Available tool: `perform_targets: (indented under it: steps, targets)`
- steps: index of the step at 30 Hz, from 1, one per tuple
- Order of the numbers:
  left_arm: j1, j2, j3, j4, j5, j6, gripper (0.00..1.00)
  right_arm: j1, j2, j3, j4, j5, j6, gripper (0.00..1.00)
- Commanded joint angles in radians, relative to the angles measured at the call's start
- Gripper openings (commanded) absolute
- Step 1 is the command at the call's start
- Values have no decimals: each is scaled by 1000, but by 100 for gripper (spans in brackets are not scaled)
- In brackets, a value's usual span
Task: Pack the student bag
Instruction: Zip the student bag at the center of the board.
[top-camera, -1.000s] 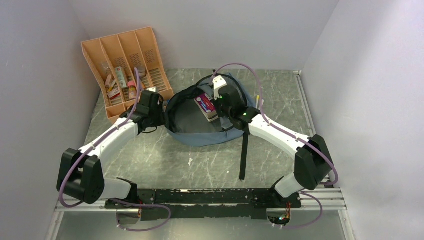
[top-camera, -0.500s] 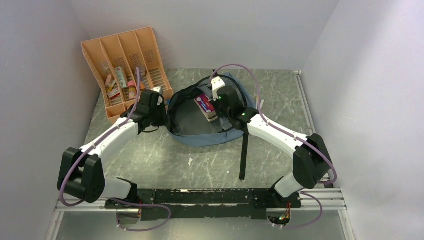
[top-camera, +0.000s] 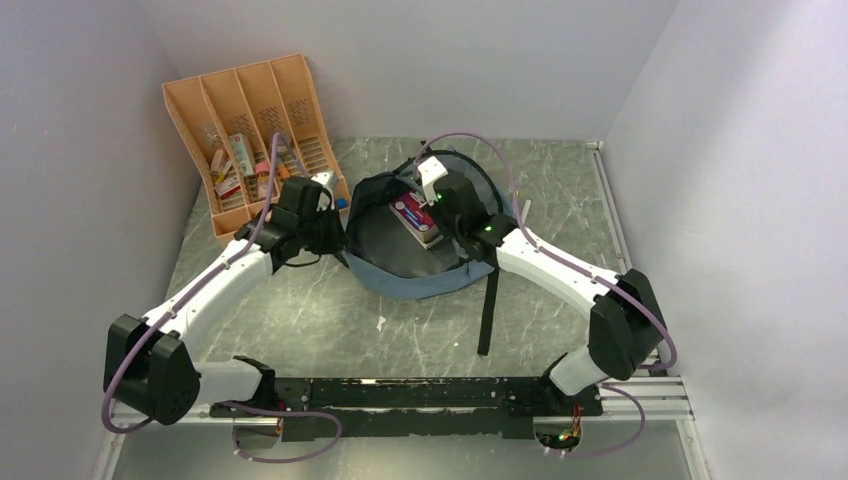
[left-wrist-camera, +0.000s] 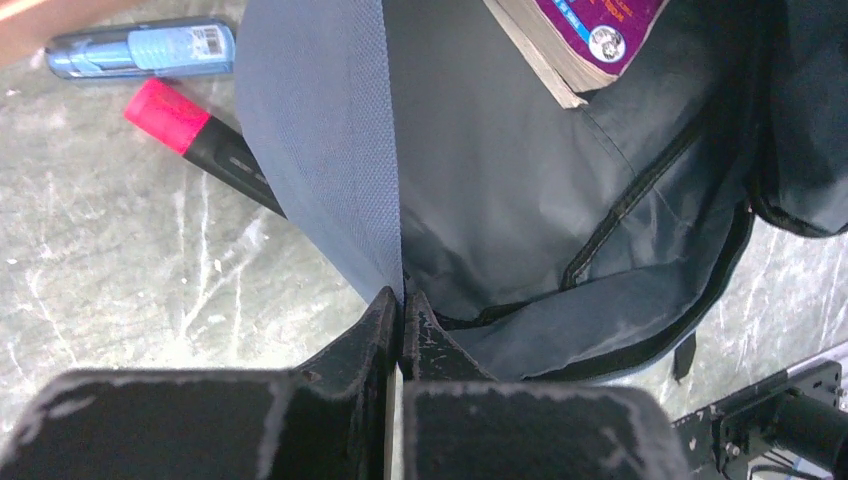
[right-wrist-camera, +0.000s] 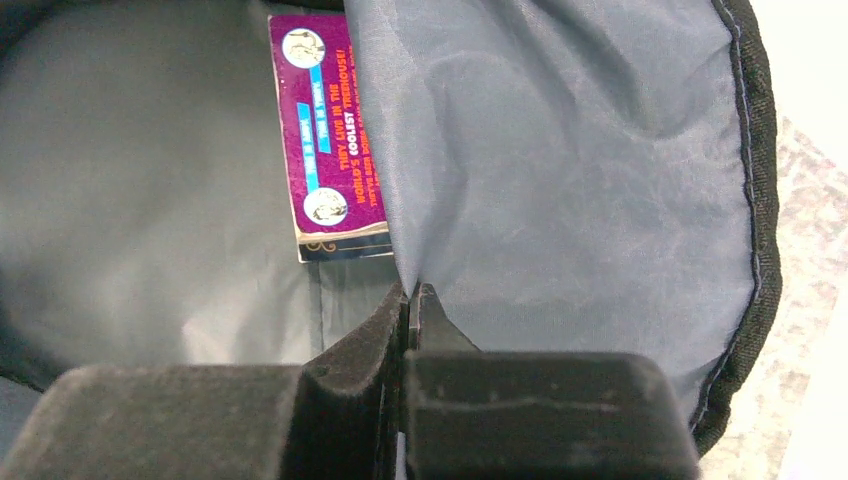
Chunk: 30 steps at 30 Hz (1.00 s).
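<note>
The student bag (top-camera: 412, 282) lies open at the table's middle, grey-blue with a dark lining (left-wrist-camera: 520, 180). A purple book (top-camera: 411, 214) rests inside it, seen too in the left wrist view as the book (left-wrist-camera: 590, 40) and in the right wrist view as the book (right-wrist-camera: 335, 190). My left gripper (top-camera: 340, 232) is shut on the bag's left rim fabric (left-wrist-camera: 330, 150), its tips meeting at the left gripper (left-wrist-camera: 401, 300). My right gripper (top-camera: 440, 222) is shut on the bag's right flap (right-wrist-camera: 560, 190), pinching it at the right gripper (right-wrist-camera: 412, 292).
An orange desk organizer (top-camera: 250, 120) with several small items stands at the back left. A blue marker (left-wrist-camera: 140, 48) and a red-capped marker (left-wrist-camera: 195, 135) lie on the table beside the bag's left edge. A black strap (top-camera: 489, 310) trails toward the arm bases.
My left gripper has closed on the bag's left rim and shifted right and up. The bag's mouth now stands narrower from left to right and rounder. The right gripper stays shut on the flap.
</note>
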<state>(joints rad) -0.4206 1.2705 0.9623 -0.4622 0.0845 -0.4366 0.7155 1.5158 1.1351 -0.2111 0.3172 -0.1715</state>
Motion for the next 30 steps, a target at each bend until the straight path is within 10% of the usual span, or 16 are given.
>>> perform_targets:
  steps: [1, 8, 13, 30]
  targets:
    - [-34, -58, 38, -39, 47, -30, 5, 3, -52, 32, -55, -1, -98, 0]
    - [-64, -85, -23, -32, 10, -46, 5, 4, -51, 45, -109, -241, -102, 3]
    - [-64, -89, -42, -10, 16, -56, 5, 4, -15, 49, -107, -416, -62, 24]
    - [-64, -89, -39, -36, 5, -41, 5, -230, -99, 21, -10, -279, 309, 60]
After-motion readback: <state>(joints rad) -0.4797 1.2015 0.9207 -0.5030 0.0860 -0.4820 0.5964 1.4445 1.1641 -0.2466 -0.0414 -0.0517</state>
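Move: My left hand already pinches the bag's left rim. The middle of the bag opening lies about 5 cm ahead of it and 11 cm to its right, roughly 6 cm lower; the marker lies some 6 cm ahead, 2 cm left and 9 cm below. My right hand still grips the bag's front flap: from it the opening's middle is about 3 cm back, 5 cm left and 9 cm below, the book 3 cm ahead, 3 cm left and 10 cm below. My right hand swings back and to the left over the bag opening, about 5 cm each way, turning some 20 degrees counter-clockwise and spreading its fingers to let go of the flap; then it reverses forward and right while rising, ending about 3 cm above its start. Meanwhile my left hand draws the pinched rim back about 3 cm towards me, then holds it there. ##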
